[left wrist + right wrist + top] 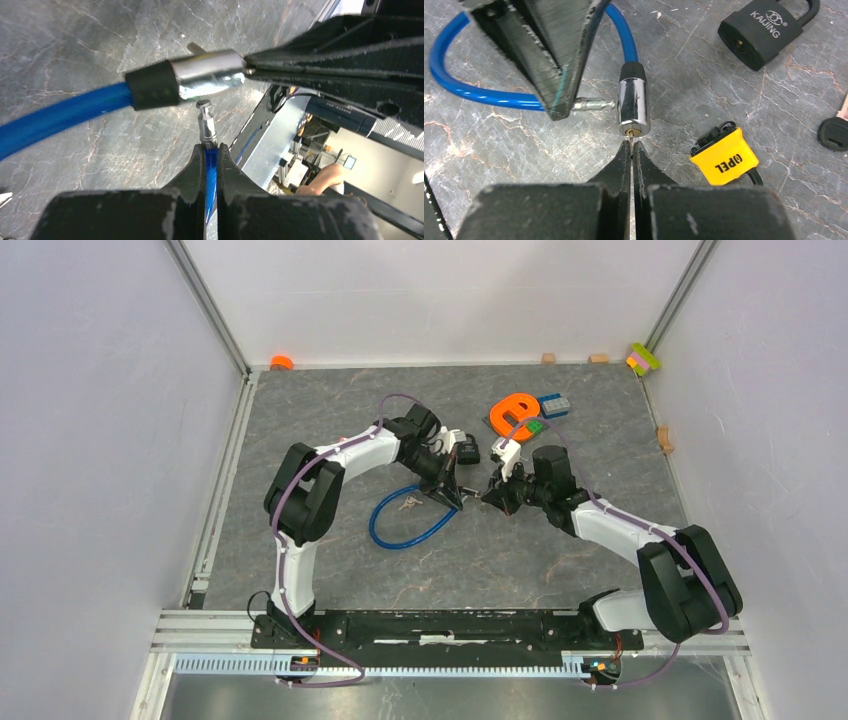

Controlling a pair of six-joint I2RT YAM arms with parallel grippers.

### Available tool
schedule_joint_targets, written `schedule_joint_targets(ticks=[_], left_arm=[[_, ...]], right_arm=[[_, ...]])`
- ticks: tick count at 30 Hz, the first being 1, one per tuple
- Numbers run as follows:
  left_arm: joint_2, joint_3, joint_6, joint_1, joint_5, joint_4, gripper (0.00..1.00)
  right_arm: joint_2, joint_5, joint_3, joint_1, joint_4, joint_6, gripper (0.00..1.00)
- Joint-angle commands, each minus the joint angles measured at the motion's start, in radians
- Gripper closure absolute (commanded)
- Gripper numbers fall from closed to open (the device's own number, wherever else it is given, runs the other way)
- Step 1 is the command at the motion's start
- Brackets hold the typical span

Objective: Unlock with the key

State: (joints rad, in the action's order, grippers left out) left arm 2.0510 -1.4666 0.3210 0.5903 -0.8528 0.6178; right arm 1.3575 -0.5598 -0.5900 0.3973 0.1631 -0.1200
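Note:
A blue cable lock [405,525] lies looped on the grey table. Its silver cylinder [634,107] has a black collar, and its keyhole faces my right gripper [632,146]. That gripper is shut on the thin key [631,142], whose blade tip sits in the keyhole. My left gripper [211,149] is shut on the blue cable [211,170] just behind its metal pin [206,122]. The pin's head sits just beside the cylinder [210,75], with a small gap showing in the left wrist view. In the top view the left gripper [455,495] and the right gripper [487,497] meet at the lock.
A black padlock [764,30] and a yellow padlock [724,157] lie to the right of the cylinder, and a black key head [835,134] lies further right. Loose keys [408,503] rest inside the cable loop. An orange piece [515,412] and a blue block [555,405] lie behind.

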Motion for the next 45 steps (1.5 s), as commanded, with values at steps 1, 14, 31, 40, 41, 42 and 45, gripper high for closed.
schedule_joint_targets(ticks=[1,14,31,40,41,42,45], left_arm=[[-0.036,-0.071,-0.106,0.027,-0.012,0.078,0.98],[-0.072,-0.142,-0.304,0.029,0.033,0.292,0.98],[-0.347,-0.251,-0.712,0.015,0.38,0.613,0.98],[-0.407,-0.097,-0.841,0.012,0.509,0.665,0.98],[-0.416,-0.062,-0.853,0.01,0.53,0.66,0.98],[-0.431,-0.03,-0.862,0.01,0.554,0.648,0.98],[-0.483,0.055,-0.893,0.01,0.635,0.617,0.98]], right_arm=[[-0.004,0.06,-0.047,-0.006,0.033,0.017,1.0],[-0.044,0.042,0.004,-0.021,0.068,-0.028,1.0],[-0.093,-0.002,-0.055,-0.078,0.164,-0.019,1.0],[-0.099,0.012,0.032,-0.077,0.152,-0.042,1.0],[-0.098,0.012,0.038,-0.078,0.151,-0.044,1.0],[-0.097,0.011,0.039,-0.077,0.151,-0.044,1.0],[-0.096,0.001,0.024,-0.077,0.165,-0.035,1.0]])
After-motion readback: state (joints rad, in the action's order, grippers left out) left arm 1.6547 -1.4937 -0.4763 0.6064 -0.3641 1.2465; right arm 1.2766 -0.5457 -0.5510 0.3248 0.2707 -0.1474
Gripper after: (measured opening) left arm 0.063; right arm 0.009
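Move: The lock cylinder of the blue cable hangs on the right hand's key, about 2 cm ahead, 3 left and 2 below that hand. From the left hand, which pinches the cable behind the bare pin, it lies some 3 cm ahead and 2 right, a touch lower. The loose keys are about 10 cm left, 2 ahead and 8 below the left hand. From the right hand, the yellow padlock sits 4 cm ahead, 4 right, 7 down; the black padlock 11 ahead, 2 left, 7 down. Keeping its pinch on the cable's pin end, the left hand eases back about 3 cm from the lock cylinder, then sweeps some 14 cm left past the near side of the loose keys, arching up and coming down again to slightly below its starting height as its fingers tip about 30 degrees more steeply down. The right hand keeps the key in the cylinder and carries both a little forward, right and up, rising before it starts to sink again. ##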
